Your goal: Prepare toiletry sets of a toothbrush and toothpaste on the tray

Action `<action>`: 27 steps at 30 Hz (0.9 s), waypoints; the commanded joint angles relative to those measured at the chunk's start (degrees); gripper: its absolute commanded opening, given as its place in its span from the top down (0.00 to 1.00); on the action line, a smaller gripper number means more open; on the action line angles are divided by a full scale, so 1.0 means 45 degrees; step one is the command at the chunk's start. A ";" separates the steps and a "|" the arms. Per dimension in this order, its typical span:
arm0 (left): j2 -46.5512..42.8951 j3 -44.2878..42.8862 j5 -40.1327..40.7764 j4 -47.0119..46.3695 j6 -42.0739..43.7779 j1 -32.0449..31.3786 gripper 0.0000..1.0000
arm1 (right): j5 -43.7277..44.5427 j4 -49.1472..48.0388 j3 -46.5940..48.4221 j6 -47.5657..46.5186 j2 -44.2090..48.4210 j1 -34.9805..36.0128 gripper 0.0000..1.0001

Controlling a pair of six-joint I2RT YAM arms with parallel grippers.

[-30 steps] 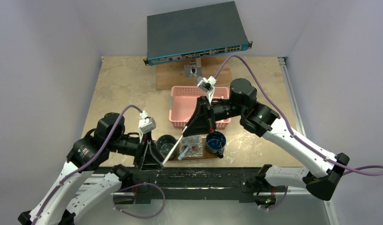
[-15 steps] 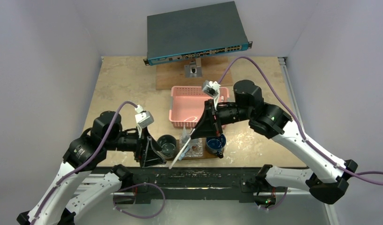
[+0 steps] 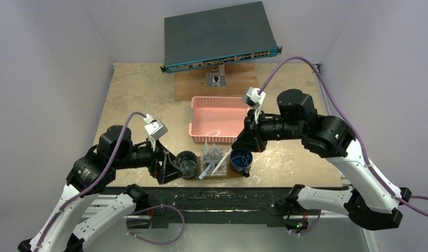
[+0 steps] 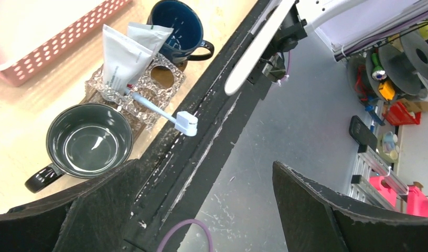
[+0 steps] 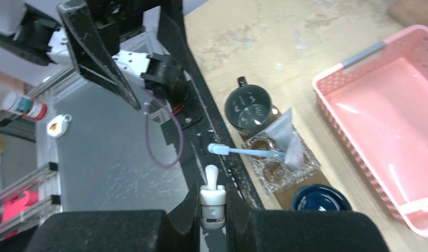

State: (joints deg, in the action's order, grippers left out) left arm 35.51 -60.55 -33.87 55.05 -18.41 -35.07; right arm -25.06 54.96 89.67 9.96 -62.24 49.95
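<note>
My right gripper (image 5: 213,199) is shut on the end of a white toothbrush (image 4: 254,52), which slants down over the tray (image 3: 236,176) from the gripper (image 3: 238,148). On that dark wooden board, a glass holder (image 4: 158,79) carries two silvery toothpaste tubes (image 4: 117,63) and a pale blue toothbrush (image 4: 159,111), whose head juts over the table's front rail. My left gripper (image 4: 204,173) stands wide open and holds nothing; it hangs just left of the grey mug (image 3: 186,161), above the table near its front edge.
A grey mug (image 4: 90,140) and a blue mug (image 4: 178,23) flank the holder on the board. The pink basket (image 3: 220,121) sits just behind them. A network switch (image 3: 220,34) and a wooden block stand at the back. The black front rail (image 4: 201,136) runs under my left gripper.
My left gripper has opened wide and drawn back to the left. My right arm has swung right, carrying the white toothbrush with it across the tray.
</note>
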 commanded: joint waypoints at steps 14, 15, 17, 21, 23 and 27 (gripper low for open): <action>-0.0491 -0.0112 0.1609 -0.0510 -0.0127 -0.0007 0.04 | 0.7700 0.1605 0.0878 0.1378 -0.0707 0.3287 1.00; -0.0505 -0.0073 0.1616 -0.0521 -0.0136 -0.0013 0.04 | 0.8132 0.1572 0.0899 0.1513 -0.0777 0.3764 1.00; -0.0541 0.0029 0.1676 -0.0569 -0.0108 -0.0001 0.04 | 0.9083 0.1472 0.0883 0.1769 -0.0944 0.4704 1.00; -0.0690 0.0251 0.1870 -0.0792 -0.0214 -0.0006 0.04 | 1.0753 0.1168 0.0648 0.2280 -0.1191 0.6314 1.00; -0.0767 0.0389 0.1961 -0.0957 -0.0305 0.0000 0.04 | 1.1402 0.0987 0.0472 0.2505 -0.1208 0.6927 1.00; -0.0782 0.0599 0.1808 -0.1204 -0.0363 -0.0007 0.04 | 1.2034 0.0597 -0.0053 0.2806 -0.1303 0.7633 1.00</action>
State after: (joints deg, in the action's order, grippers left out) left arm 32.27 -58.76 -26.06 53.08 -18.96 -35.07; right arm 21.65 60.88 91.18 19.57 -68.23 81.91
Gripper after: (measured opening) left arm 0.954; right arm 0.133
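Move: From the right hand, which already holds the white toothbrush, the clear holder lies about 6 cm ahead, 6 cm to the left and some 24 cm below. At much that height, the blue mug is about 7 cm ahead and 5 cm to the right, the green mug 6 cm ahead and 18 cm to the left, and the pink basket 26 cm ahead and 2 cm left. From the empty left hand, the holder is roughly 10 cm ahead, 14 cm right and 15 cm below. The right hand keeps its grip on the white toothbrush and sinks about 4 cm towards the holder, first easing a little forward and to the right, then doubling back to the left and towards the base, with its free end still clear of the holder. As it goes, the wrist turns some 20 degrees, tipping the fingers further down and swinging them clockwise so that they point more forward, and the fingers stay closed. ##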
